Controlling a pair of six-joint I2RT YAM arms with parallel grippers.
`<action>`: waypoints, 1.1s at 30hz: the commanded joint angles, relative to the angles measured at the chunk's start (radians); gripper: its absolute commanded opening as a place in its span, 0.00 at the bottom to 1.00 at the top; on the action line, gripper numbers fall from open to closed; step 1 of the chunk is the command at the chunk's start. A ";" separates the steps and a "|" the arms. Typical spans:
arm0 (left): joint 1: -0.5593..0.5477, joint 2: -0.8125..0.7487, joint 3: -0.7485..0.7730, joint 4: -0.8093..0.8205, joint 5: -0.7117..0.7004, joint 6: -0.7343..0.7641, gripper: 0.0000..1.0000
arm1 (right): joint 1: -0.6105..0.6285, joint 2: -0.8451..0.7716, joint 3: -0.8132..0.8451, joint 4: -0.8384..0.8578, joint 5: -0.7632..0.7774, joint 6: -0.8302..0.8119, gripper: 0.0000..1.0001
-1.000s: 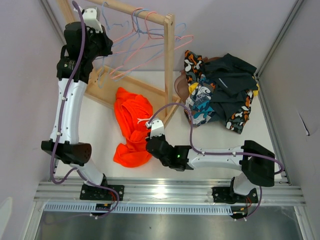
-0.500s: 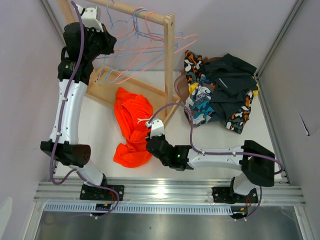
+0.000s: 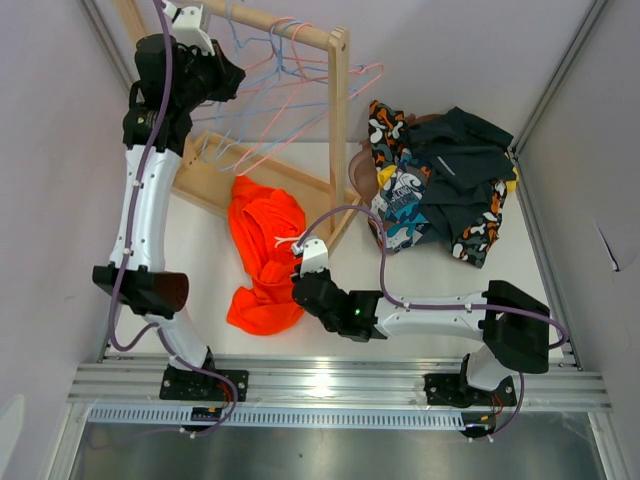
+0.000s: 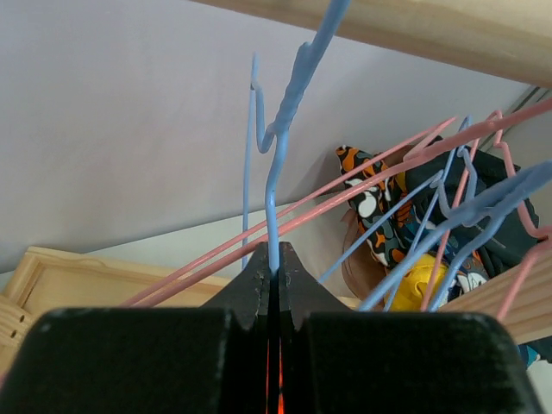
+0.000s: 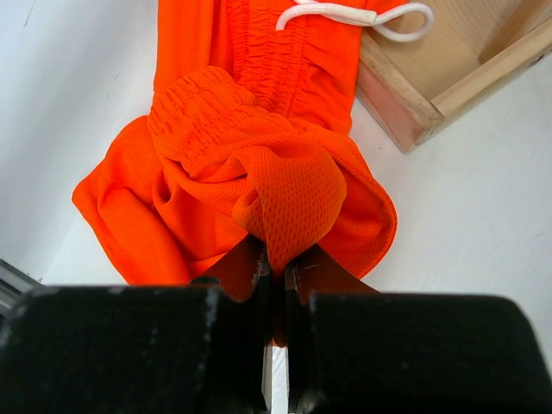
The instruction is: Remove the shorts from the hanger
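The plain bright orange shorts (image 3: 262,250) lie crumpled on the table beside the rack's base. My right gripper (image 3: 297,285) is shut on a fold of these orange shorts (image 5: 259,155), with mesh cloth bulging out above the right gripper (image 5: 274,263). High at the back left, my left gripper (image 3: 215,75) is shut on the wire of a blue hanger (image 4: 280,129), which runs from the left gripper (image 4: 276,259) up to the wooden rail (image 3: 290,30). The black shorts (image 3: 465,150), camouflage shorts (image 3: 385,130) and teal print shorts (image 3: 405,205) sit piled at the right.
Several bare pink and blue hangers (image 3: 300,90) hang tilted on the rail. The rack's upright post (image 3: 340,120) stands to the right of both grippers, and its wooden base frame (image 3: 255,175) lies between them. A bit of the yellow shorts (image 4: 423,276) shows in the pile. Grey walls close in on both sides.
My left arm has lifted up and back with the blue hanger, and the hangers have swung with it. The right gripper and the orange shorts have stayed put.
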 commanded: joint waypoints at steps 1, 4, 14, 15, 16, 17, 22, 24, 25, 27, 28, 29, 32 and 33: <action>0.000 0.023 0.066 0.011 0.042 -0.024 0.00 | -0.003 -0.012 0.002 0.036 0.017 0.031 0.00; 0.000 0.007 0.040 0.007 0.033 -0.023 0.00 | -0.003 -0.014 -0.001 0.036 0.017 0.037 0.00; 0.000 -0.219 -0.231 0.023 -0.053 -0.009 0.46 | 0.013 -0.007 -0.001 0.033 0.032 0.044 0.00; 0.000 -0.242 -0.251 0.023 -0.061 -0.006 0.52 | 0.020 -0.009 -0.001 0.025 0.038 0.049 0.00; 0.000 -0.266 -0.269 0.023 -0.065 -0.006 0.57 | 0.027 -0.014 -0.003 0.020 0.046 0.050 0.00; 0.000 -0.315 -0.335 0.023 -0.075 -0.004 0.66 | 0.032 -0.018 -0.004 0.013 0.055 0.055 0.00; 0.000 -0.476 -0.506 0.027 -0.147 0.002 0.99 | 0.079 -0.090 -0.037 -0.059 0.136 0.084 0.00; 0.000 -0.559 -0.581 0.029 -0.170 -0.006 0.99 | 0.102 -0.125 -0.050 -0.105 0.201 0.098 0.00; 0.000 -0.587 -0.599 0.029 -0.179 -0.011 0.99 | 0.113 -0.145 -0.050 -0.125 0.228 0.100 0.00; 0.000 -0.672 -0.676 0.027 -0.199 -0.043 0.99 | 0.148 -0.214 -0.049 -0.180 0.293 0.100 0.00; 0.000 -0.702 -0.691 0.029 -0.202 -0.052 0.99 | 0.155 -0.269 -0.037 -0.203 0.355 0.098 0.00; 0.000 -0.728 -0.713 0.033 -0.202 -0.064 0.99 | 0.155 -0.299 -0.029 -0.219 0.385 0.092 0.00; 0.000 -0.832 -0.840 0.055 -0.211 -0.080 0.99 | 0.135 -0.415 0.015 -0.181 0.483 -0.078 0.00; 0.000 -0.852 -0.859 0.058 -0.216 -0.083 0.99 | 0.121 -0.438 0.031 -0.085 0.485 -0.157 0.00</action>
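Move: The left hand holds the blue hanger by its neck just under the rack's rail, which runs about 9 cm above and 2 cm ahead; the other hangers hang some 10 cm to its right, level in reach and height. The right hand grips the bunched orange shorts, bound for the bin pile about 32 cm right, 19 cm ahead and 9 cm lower. The rack base's near corner lies roughly 6 cm right, 4 cm ahead and 10 cm below. The left fingers let go of the blue hanger's neck, opening wide as the hand sinks about 3 cm, then the hand draws back from the rack nearly 20 cm, drifting left and turning slightly counter-clockwise. The right hand keeps its pinch on the orange shorts, easing back a little, then lifting quickly, about 9 cm up and 7 cm to the right, the bin's side. ##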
